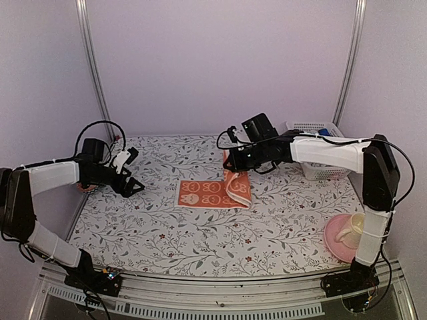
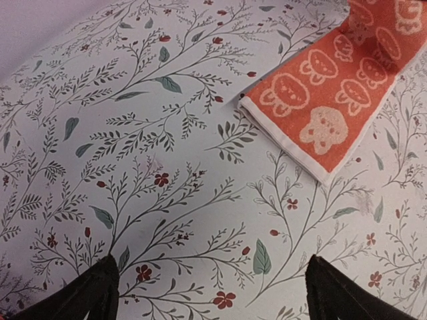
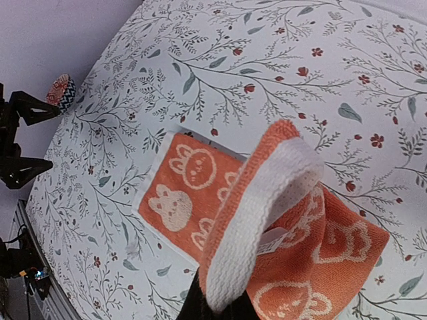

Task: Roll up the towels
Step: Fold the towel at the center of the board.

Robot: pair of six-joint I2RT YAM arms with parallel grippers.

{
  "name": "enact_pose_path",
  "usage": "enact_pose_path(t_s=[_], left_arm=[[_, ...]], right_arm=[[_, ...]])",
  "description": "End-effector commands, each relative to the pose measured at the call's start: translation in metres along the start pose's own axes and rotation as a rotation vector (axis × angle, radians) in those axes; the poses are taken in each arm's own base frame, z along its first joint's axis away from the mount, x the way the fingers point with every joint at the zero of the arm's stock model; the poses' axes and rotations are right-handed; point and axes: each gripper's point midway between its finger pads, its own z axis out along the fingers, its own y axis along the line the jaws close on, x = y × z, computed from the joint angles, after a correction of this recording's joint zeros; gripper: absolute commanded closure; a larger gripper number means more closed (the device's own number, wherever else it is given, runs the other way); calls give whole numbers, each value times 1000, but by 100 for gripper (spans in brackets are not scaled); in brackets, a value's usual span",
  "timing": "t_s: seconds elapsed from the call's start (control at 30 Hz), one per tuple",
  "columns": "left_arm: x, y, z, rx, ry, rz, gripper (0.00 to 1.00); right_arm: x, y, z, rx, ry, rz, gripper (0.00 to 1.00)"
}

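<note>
The orange-red towel [image 1: 207, 193] with white bunny faces lies mid-table, its left part flat and its right end lifted. My right gripper [image 1: 235, 167] is shut on the towel's white-edged right end and holds it curled up over the flat part; in the right wrist view the lifted edge [image 3: 260, 213] hides most of the gripper [image 3: 220, 303]. My left gripper [image 1: 137, 172] is open and empty, left of the towel; its view shows its dark fingertips [image 2: 87, 293] above bare cloth and the towel's left end [image 2: 327, 93]. The light blue towel is not clearly seen.
A white basket [image 1: 320, 150] stands at the back right with a small blue patch inside. A pink plate [image 1: 333, 245] with a cup [image 1: 350, 230] sits near the right arm's base. A small patterned object [image 3: 61, 92] lies at the table's left edge.
</note>
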Motion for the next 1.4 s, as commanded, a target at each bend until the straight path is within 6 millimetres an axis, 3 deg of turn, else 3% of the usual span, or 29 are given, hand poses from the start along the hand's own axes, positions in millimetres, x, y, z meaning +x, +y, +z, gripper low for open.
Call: enact_pose_path(t_s=[0.0,0.3,0.7,0.8,0.9,1.03,1.2,1.37], left_arm=[[5,1,1,10,0,-8,3],[4,2,0,12,-6,-10,3],[6,3,2,11,-2,-18,3],[7,3,3,12,1,-19,3],[7,4,4,8,2,-18,3],[6,5,5,14,-2,-15,3],[-3,10,7,11,-12,-16,3],[-20,17,14,25,-35,-18,3]], right_arm=[[-2,22,26,-64,25,-29,97],[17,22,75,-73,90,-30,97],[21,27,99,-107,96,-14,95],[24,32,104,-127,103,-16,88],[29,44,109,-170,118,-39,73],[30,66,113,-264,127,-74,61],[24,83,104,-351,111,-99,54],[24,80,89,-370,98,-111,52]])
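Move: The orange towel hangs by its lifted end from the right fingers. Its other end lies flat on the board about 14 cm to that hand's left, 1 cm nearer the base and some 15 cm below. The bend where the hanging half meets the board is roughly 9 cm to the hand's right, 1 cm back, also 15 cm down. From the idle left hand the flat end lies about 13 cm right, 2 cm forward and 10 cm lower. The towel's lifted end, still pinched in the right fingers, is carried left and down over the flat half, some 6 cm left and 7 cm down, towards the end lying on the board. There the fingers open about halfway and let go while the hand keeps drifting left another 5 cm and slightly back, lifting a little at the last and turning roughly 15 degrees counter-clockwise. ##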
